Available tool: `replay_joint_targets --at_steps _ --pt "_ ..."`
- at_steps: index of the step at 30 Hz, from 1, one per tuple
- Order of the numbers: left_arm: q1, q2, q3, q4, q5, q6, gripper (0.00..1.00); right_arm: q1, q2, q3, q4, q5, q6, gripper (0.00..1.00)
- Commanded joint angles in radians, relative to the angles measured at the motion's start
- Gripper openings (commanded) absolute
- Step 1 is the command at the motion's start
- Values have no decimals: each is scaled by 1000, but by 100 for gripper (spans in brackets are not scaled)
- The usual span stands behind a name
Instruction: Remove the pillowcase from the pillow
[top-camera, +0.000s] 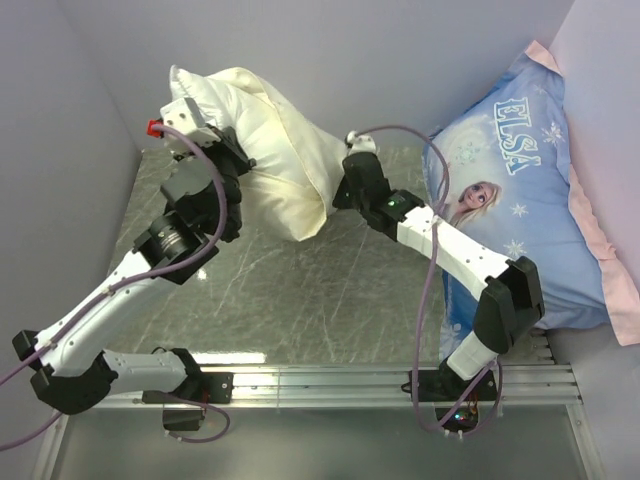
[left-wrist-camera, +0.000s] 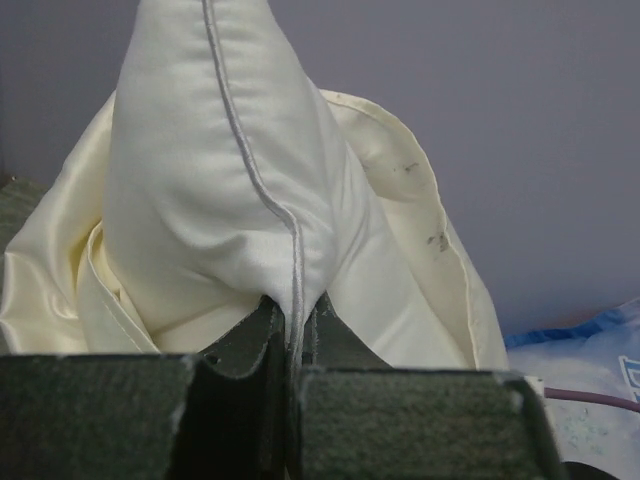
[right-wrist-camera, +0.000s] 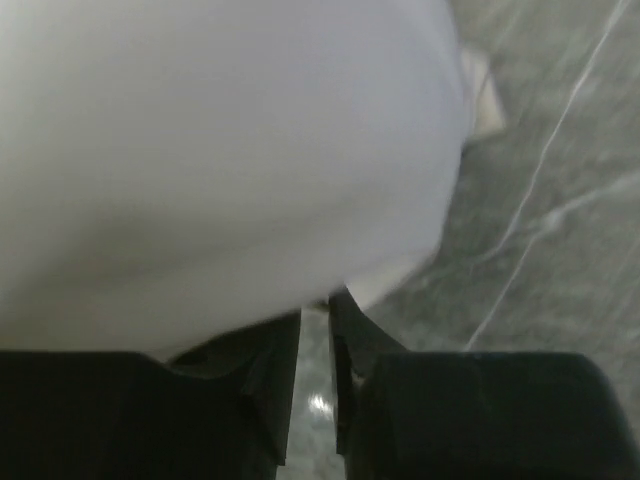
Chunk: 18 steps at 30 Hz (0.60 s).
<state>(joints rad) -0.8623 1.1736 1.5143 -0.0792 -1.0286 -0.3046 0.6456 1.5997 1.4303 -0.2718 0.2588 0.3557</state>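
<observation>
The white pillow (left-wrist-camera: 200, 180), with grey piping along its seam, is held up off the table. My left gripper (left-wrist-camera: 292, 305) is shut on its piped corner. The cream pillowcase (left-wrist-camera: 425, 250) hangs loosely around the pillow's lower part. In the top view the left gripper (top-camera: 213, 135) pinches the white corner (top-camera: 190, 90) at the back left, and the pillowcase (top-camera: 285, 170) sags down to the right. My right gripper (top-camera: 337, 195) is at the bundle's lower right end. Its jaws (right-wrist-camera: 318, 300) stand slightly apart with bare table between them, just under blurred pale fabric (right-wrist-camera: 220, 150).
A large blue Elsa-print pillow (top-camera: 520, 200) with a pink edge leans against the right wall, behind the right arm. The grey-green marbled table top (top-camera: 300, 290) lies below the bundle. A metal rail (top-camera: 350, 385) runs along the near edge. Walls close in the left and back sides.
</observation>
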Motion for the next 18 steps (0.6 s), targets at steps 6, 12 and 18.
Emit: replay_joint_targets --at_steps 6,12,18 --pt "-47 95 92 104 15 -74 1 -9 -332 -299 140 -256 207 58" --pt "-70 196 194 55 -85 -102 1 -7 -679 -484 164 -283 344 64" --pt "-110 253 236 108 -156 -76 0 81 -903 -594 155 -296 457 64"
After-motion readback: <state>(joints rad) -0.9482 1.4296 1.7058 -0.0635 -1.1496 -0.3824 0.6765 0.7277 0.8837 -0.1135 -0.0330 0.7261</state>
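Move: The left hand is already pinching the bare edge of the pillow; the half-stripped pillowcase bunched around it has its middle about 12 cm ahead, 8 cm to the right and 14 cm below, with the pillow's middle roughly 10 cm ahead, 7 cm right and 8 cm down. From the right hand, whose fingers have just begun to open at the case's lower right edge, the pillowcase's middle lies some 3 cm ahead, 10 cm left and 11 cm up. The blue Elsa pillow lies about 38 cm to the right of the right hand, level with it in reach and 17 cm lower. The right hand comes free of the pillowcase's lower right edge and draws back about 19 cm with a slight drift to the right, dipping some 5 cm at first and then rising well above its starting height, while its fingers spread wide and the hand rolls some 40 degrees, left side up. The left hand keeps its pinch on the pillow's piped edge and carries it some 7 cm to the right and a little forward, sinking slightly at the start and hardly turning. ##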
